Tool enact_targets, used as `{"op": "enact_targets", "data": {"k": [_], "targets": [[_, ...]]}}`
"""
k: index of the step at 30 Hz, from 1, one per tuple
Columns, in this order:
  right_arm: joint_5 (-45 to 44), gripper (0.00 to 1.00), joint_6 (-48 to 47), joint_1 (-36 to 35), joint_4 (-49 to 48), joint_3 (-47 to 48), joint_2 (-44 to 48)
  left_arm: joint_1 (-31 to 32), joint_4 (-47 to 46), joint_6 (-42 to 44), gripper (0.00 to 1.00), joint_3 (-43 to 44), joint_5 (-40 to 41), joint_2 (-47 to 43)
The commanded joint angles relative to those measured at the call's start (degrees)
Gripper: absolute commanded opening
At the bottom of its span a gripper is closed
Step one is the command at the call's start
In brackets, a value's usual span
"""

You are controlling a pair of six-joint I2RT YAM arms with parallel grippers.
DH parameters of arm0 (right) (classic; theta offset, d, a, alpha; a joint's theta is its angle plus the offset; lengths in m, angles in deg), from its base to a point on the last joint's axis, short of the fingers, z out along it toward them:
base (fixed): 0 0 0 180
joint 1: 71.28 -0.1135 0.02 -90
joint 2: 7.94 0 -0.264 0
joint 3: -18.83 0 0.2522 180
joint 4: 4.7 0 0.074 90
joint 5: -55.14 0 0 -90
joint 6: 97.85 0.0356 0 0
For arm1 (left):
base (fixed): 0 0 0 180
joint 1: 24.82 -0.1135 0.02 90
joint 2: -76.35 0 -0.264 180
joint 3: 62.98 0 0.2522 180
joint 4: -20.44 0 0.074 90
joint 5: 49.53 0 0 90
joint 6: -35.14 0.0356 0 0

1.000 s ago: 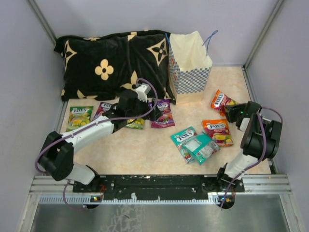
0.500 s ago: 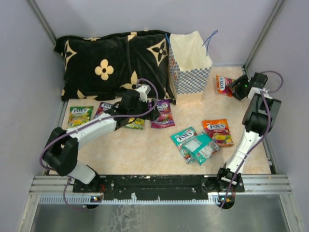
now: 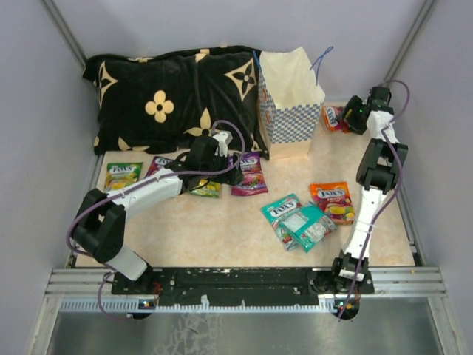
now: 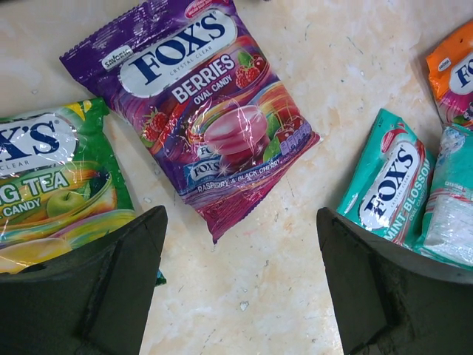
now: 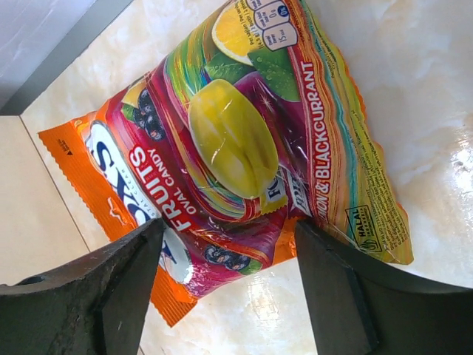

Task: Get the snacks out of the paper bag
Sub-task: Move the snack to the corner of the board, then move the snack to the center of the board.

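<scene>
The checkered paper bag (image 3: pixel 290 111) stands upright at the back, its mouth open. Just right of it lies an orange snack packet (image 3: pixel 333 118) (image 5: pixel 244 140), flat on the table. My right gripper (image 3: pixel 349 116) (image 5: pixel 229 225) is open at that packet's near edge, one finger to each side. My left gripper (image 3: pixel 232 168) (image 4: pixel 240 214) hangs open over bare table, in front of a purple berries packet (image 3: pixel 250 174) (image 4: pixel 203 111). Other snacks lie around: a green packet (image 3: pixel 122 177), a green-yellow one (image 4: pixel 52 177), teal ones (image 3: pixel 284 213) (image 4: pixel 388 185), another orange one (image 3: pixel 332 201).
A black cushion with tan flowers (image 3: pixel 170 96) fills the back left, touching the bag. Grey walls close in the table on three sides, with a slanted metal post (image 3: pixel 403 52) near my right arm. The rail with both arm bases (image 3: pixel 244 281) runs along the front.
My right arm has swung from the right middle to the far right corner beside the bag, taking the orange packet along, and its jaws have opened. The left arm has barely shifted.
</scene>
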Motion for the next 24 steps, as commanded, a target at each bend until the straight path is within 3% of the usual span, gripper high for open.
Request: {"op": "enact_targets", "data": {"k": [1, 5, 7, 10, 12, 15, 19, 21, 24], "targets": [[-1.8, 0.74, 3.1, -1.1, 2.0, -2.7, 2.8, -0.4, 1.5, 0.0, 0.88, 3.0, 0.7, 0.2], [-1.8, 0.85, 4.4, -1.3, 0.8, -3.6, 9.8, -0.4, 2.3, 0.8, 0.88, 4.0, 0.5, -0.7], [-3.4, 0.98, 3.5, -1.3, 1.7, -3.5, 14.4, -0.4, 2.5, 1.1, 0.88, 4.1, 0.2, -1.8], [-6.9, 0.99, 2.2, -1.5, 3.6, -6.7, 23.4, -0.4, 2.1, 1.4, 0.89, 3.4, -1.1, -4.2], [-10.5, 0.99, 2.6, -1.9, 3.8, -14.5, 30.8, -0.4, 1.6, 1.1, 0.89, 2.3, -1.8, -5.8], [-13.9, 0.99, 4.4, -3.2, -2.4, -34.3, 45.5, -0.4, 1.1, 0.1, 0.90, 0.0, -2.3, -8.4], [-17.8, 0.99, 17.2, -4.7, -11.0, -60.6, 66.1, -0.4, -3.2, -2.4, 0.90, -5.5, -6.2, -12.7], [-20.9, 0.99, 25.1, -6.6, -6.1, -66.8, 72.4, -0.2, -4.6, -4.6, 0.90, -7.8, -8.3, -13.8], [-26.8, 0.99, 37.1, -9.5, 8.6, -68.8, 76.9, 1.0, -6.0, -5.8, 0.93, -10.5, -8.6, -15.0]]}}
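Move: The orange snack packet lies right under the right fingers, its middle about 3 cm left and 2 cm ahead of that hand and 2 cm lower. The paper bag stands about 22 cm left and 4 cm back; the other orange packet lies some 30 cm back and 12 cm left. From the left hand, the far orange packet is about 28 cm ahead, 41 cm to the right and 10 cm lower. The orange packet at the board's far end is let go: the right fingers, already partly open and still touching its wrapper, spread fully, then come free as the hand lifts, gathering speed, and pulls back about 24 cm with a rise of some 17 cm, drifting left towards the other orange packet. The wrist tips up and turns about 20 degrees clockwise. The empty left hand rises about 5 cm and then eases back. ##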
